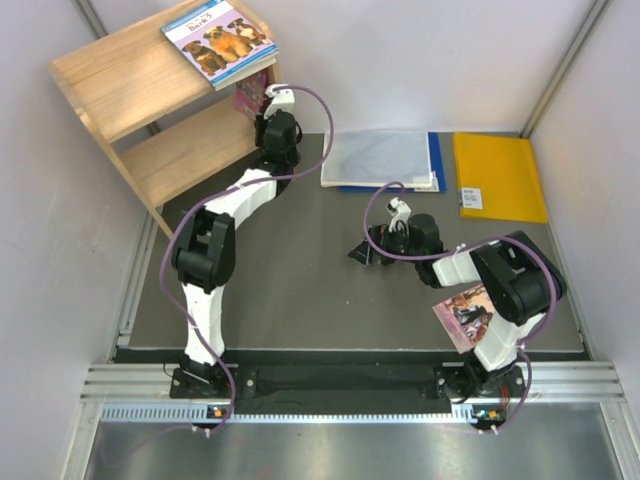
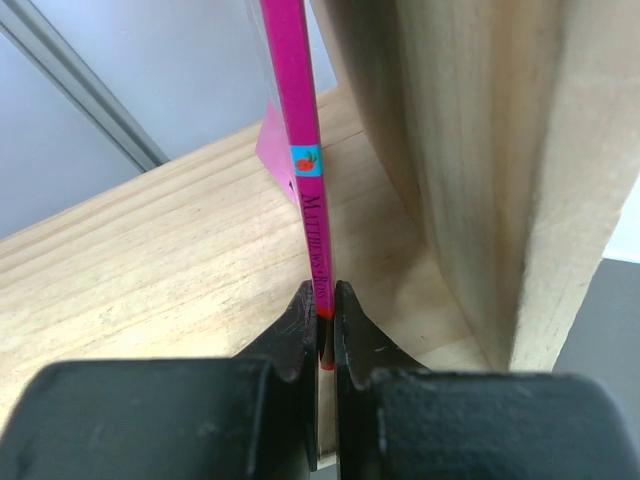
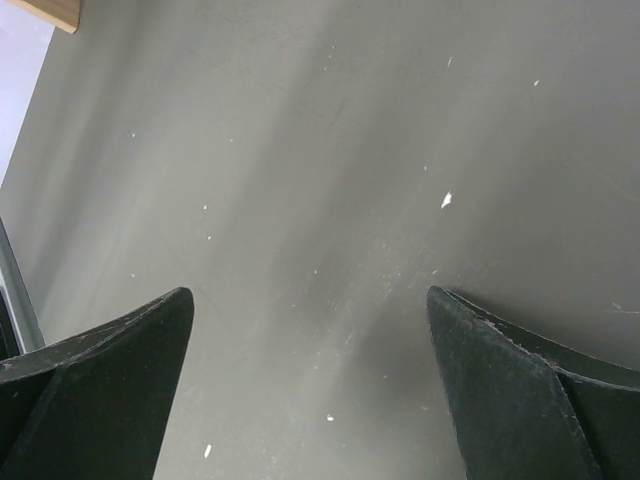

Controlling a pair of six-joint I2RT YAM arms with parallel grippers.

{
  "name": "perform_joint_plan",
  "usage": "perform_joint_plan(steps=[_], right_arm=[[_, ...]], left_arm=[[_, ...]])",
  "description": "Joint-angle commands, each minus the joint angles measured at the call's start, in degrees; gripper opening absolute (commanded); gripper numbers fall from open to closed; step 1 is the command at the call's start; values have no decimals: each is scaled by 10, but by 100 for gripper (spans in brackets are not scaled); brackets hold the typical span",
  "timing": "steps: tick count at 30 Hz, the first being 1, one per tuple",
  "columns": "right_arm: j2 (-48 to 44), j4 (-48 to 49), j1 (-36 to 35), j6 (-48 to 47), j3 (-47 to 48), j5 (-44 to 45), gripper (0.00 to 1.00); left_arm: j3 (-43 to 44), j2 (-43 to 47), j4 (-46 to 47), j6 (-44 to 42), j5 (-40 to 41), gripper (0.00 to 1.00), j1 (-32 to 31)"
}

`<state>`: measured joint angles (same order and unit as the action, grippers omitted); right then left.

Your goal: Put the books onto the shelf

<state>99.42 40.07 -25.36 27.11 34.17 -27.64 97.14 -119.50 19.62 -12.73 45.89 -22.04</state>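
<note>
A pink-purple book (image 2: 303, 150) stands upright and edge-on on the lower board of the wooden shelf (image 2: 150, 250), close to its right side panel (image 2: 480, 150). My left gripper (image 2: 326, 300) is shut on the bottom of its spine. From above, the left gripper (image 1: 257, 105) reaches into the shelf (image 1: 100, 75) beside that book (image 1: 247, 97). A light blue book with dogs (image 1: 220, 38) lies on the shelf's top board. Another book (image 1: 463, 315) lies partly under the right arm. My right gripper (image 3: 310, 300) hangs open over the bare mat, holding nothing.
A grey-white folder with a blue edge (image 1: 385, 158) and a yellow envelope (image 1: 498, 175) lie along the back edge of the dark mat (image 1: 300, 280). White walls close in on both sides. The right gripper (image 1: 362, 250) sits mid-table.
</note>
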Motion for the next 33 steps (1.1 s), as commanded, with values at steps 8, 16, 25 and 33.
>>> perform_joint_plan(steps=[8,16,25,33], right_arm=[[14,-3,1,-1,0,-9,100],[16,-2,1,0,0,-12,100],[17,-2,1,1,0,-13,100],[19,-1,1,0,2,-16,100]], left_arm=[[-38,45,17,-46,20,28,-6],[-45,49,22,-50,22,62,-8],[-39,36,44,-84,15,59,-8],[-31,37,51,-93,20,58,-6]])
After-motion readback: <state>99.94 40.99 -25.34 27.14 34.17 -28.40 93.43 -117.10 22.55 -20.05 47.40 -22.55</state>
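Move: The left hand has the orange Othello book pinched by the foot of its spine; the upright book's middle is about 7 cm ahead, 3 cm left and 8 cm above. The right side panel's front edge is about 2 cm ahead and 5 cm right, while the lower shelf board's middle lies 14 cm left, 2 cm back and 3 cm below. The Bark book is some 12 cm ahead, 8 cm left, 20 cm up. From the right hand, Othello is roughly 33 cm ahead, 25 cm left and 28 cm up. The left hand opens its fingers to a bit over half their range and lets go of the foot of the Othello book's spine, while easing back out of the shelf bay by about 1.5 cm, with a little drift left and up, off the side panel. It then all but stops with the fingers parted close around the spine's lower end, the wrist having rolled only some 5 degrees, left side rising. ##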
